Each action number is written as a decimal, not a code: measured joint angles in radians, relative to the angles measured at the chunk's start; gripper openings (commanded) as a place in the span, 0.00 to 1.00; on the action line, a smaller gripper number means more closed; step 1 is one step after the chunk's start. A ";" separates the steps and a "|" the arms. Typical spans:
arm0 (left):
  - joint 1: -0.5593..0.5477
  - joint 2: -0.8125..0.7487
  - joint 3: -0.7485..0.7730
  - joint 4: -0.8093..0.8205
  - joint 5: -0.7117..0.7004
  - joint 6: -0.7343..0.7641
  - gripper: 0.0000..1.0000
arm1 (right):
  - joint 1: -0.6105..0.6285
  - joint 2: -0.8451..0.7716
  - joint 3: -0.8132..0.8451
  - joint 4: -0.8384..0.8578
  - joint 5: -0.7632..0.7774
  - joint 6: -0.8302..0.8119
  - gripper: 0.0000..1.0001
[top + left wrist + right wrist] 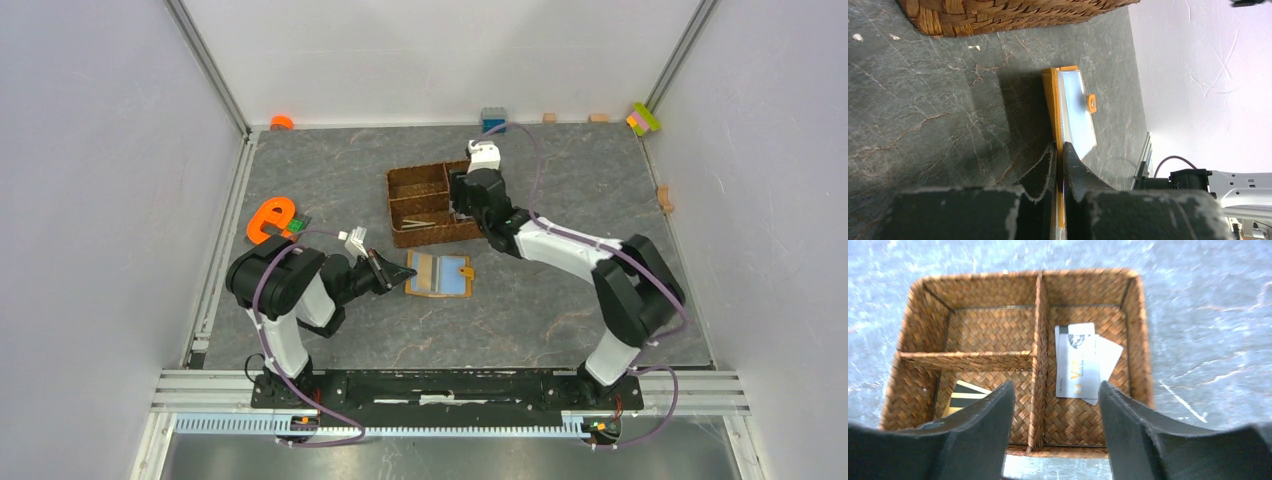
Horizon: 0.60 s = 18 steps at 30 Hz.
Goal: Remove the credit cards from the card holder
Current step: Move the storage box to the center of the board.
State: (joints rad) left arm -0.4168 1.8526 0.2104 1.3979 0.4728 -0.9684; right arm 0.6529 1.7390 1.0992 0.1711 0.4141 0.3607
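The card holder (440, 274) lies open on the table, orange outside with pale blue lining. My left gripper (1059, 150) is shut on its orange edge (1050, 100), coming in from the left (385, 272); its snap tab (1091, 102) points away. My right gripper (1055, 395) hangs open and empty over the brown woven tray (1038, 330). Three pale grey-white credit cards (1079, 362) lie overlapped in the tray's right compartment. A beige card with dark stripes (964, 394) lies in the near left compartment, partly hidden by a finger. I cannot tell whether any card sits in the holder.
The woven tray (415, 180) stands just behind the card holder. An orange e-shaped toy (268, 220) lies to the left near the wall. Toy bricks (643, 118) and a blue-grey block (492, 120) sit along the back edge, and small brown blocks (664, 198) at the right wall.
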 measured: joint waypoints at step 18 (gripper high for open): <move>-0.029 -0.016 -0.060 0.063 -0.029 0.008 0.02 | 0.028 -0.603 -0.610 0.306 0.158 -0.149 0.98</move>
State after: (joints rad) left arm -0.4461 1.8362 0.1509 1.4609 0.4438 -0.9600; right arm 0.6807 1.1358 0.4892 0.4767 0.5716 0.2115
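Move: The right hand, touching nothing, hangs over the storage box: the box's middle is about 4 cm ahead, 5 cm to its left and 9 cm below. The loose credit cards in the right compartment lie some 5 cm ahead, 1 cm to its right and 12 cm down; the card holder is roughly 15 cm back, 6 cm left and 11 cm down. From the left hand the box lies about 19 cm ahead and 8 cm to the right, near its height. Still pinching the card holder by its left edge, the left hand eases back 1 to 2 cm. The right hand, already clear of the storage box, opens its half-open fingers fully and goes back and to the right, away from the box, some 10 cm each way; it rises about 6 cm at first, then sinks 2 cm, while its fingers tip up about 15 degrees. ##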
